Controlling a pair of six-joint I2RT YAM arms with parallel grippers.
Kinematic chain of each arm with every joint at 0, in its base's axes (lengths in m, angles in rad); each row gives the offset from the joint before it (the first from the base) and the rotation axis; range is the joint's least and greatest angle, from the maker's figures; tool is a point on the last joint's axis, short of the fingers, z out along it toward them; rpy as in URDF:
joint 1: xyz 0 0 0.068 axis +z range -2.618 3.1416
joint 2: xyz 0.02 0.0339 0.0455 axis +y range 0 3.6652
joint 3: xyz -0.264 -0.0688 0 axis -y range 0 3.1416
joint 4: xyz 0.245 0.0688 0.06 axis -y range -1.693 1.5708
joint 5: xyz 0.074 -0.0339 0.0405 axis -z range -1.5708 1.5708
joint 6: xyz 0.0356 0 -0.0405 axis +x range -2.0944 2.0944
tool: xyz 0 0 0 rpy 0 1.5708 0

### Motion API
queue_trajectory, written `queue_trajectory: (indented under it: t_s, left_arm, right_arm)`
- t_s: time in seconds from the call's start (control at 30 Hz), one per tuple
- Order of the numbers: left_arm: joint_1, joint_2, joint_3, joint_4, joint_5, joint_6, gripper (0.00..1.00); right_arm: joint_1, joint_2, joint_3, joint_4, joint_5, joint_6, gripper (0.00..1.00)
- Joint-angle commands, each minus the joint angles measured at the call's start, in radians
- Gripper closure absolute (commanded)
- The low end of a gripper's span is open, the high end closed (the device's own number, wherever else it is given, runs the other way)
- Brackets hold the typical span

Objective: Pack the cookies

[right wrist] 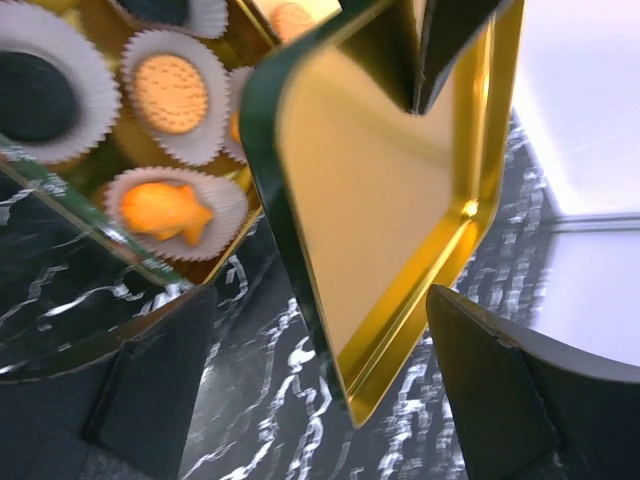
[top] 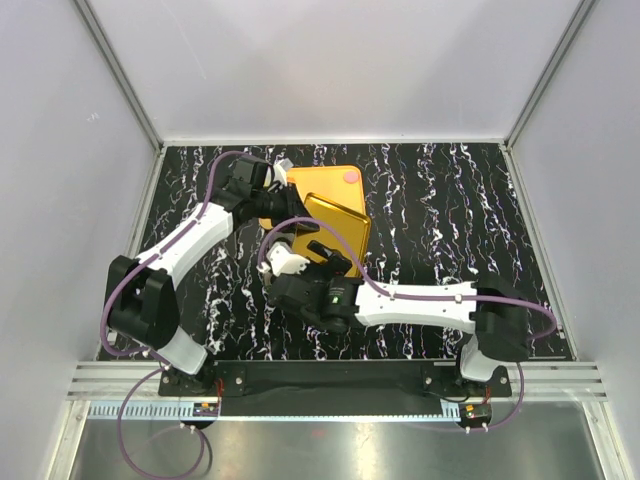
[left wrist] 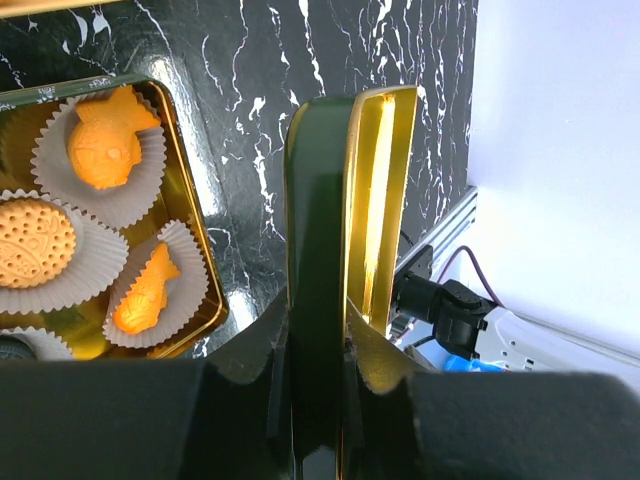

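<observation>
A gold tin [top: 312, 181] [left wrist: 194, 225] [right wrist: 214, 272] lies open on the black marbled table. Inside it sit the cookies, orange fish shapes [left wrist: 108, 141] [right wrist: 163, 210] and a round dotted biscuit [left wrist: 30, 241] [right wrist: 170, 92], each in a white pleated paper cup. The tin's lid [top: 338, 222] [left wrist: 318, 190] [right wrist: 380, 190], dark green outside and gold inside, is held tilted in the air above the table. My left gripper [top: 283, 200] [left wrist: 318, 330] is shut on the lid's rim. My right gripper [top: 335, 255] [right wrist: 325, 385] is open, with its fingers either side of the lid's lower corner and not touching it.
Grey enclosure walls with aluminium posts stand around the table. A dark cookie [right wrist: 35, 95] in a paper cup lies at the tin's far side, and a pink disc [top: 350, 176] sits near the back right corner of the yellow-orange board behind the tin. Purple cables loop off both arms.
</observation>
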Motion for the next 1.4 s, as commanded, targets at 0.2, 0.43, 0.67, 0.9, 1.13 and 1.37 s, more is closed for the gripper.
queue_trajectory:
  t_s: [0.2, 0.43, 0.67, 0.9, 1.13, 1.37]
  left_arm:
    - [0.005, -0.091, -0.001, 0.018, 0.060, -0.018, 1.00]
    - [0.009, -0.125, -0.027, 0.027, 0.074, -0.023, 1.00]
    - [0.009, -0.145, -0.040, 0.049, 0.097, -0.038, 0.99]
    - [0.009, -0.176, -0.003, 0.037, 0.079, -0.011, 0.45]
    - [0.078, -0.197, 0.063, 0.010, -0.091, 0.009, 0.01]
    - [0.196, -0.140, 0.245, -0.032, -0.212, 0.040, 0.01]
  right_arm:
    - [-0.002, 0.053, -0.027, 0.281, 0.211, -0.281, 0.23]
    - [-0.033, 0.058, -0.038, 0.306, 0.208, -0.315, 0.42]
    - [-0.053, 0.052, -0.035, 0.343, 0.257, -0.378, 0.81]
    - [-0.051, 0.039, -0.009, 0.369, 0.280, -0.408, 1.00]
    - [-0.051, 0.001, 0.052, 0.181, 0.205, -0.286, 1.00]
    - [-0.058, -0.051, 0.089, -0.060, 0.066, -0.065, 1.00]
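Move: The gold lid, already pinched by the left hand near its left edge, hangs tilted with its middle some 7 cm ahead of the open right hand and 1 cm left, about level with it. From the left hand the lid's middle lies about 5 cm right and 2 cm lower, level fore-and-aft. The cookie box is about 6 cm ahead, 10 cm left and 13 cm below the right hand; the yellow tray stands 16 cm beyond the box and 3 cm right of it. The lid changes hands in the air: the right hand eases forward about 4 cm and up 3 cm, tipping its fingers upward as it shuts them on the near edge, then keeps its pinch and begins to draw back slightly. The left hand, having lifted about 3 cm with its hold, opens wide and pulls off forward, left and up, roughly 10 cm. ##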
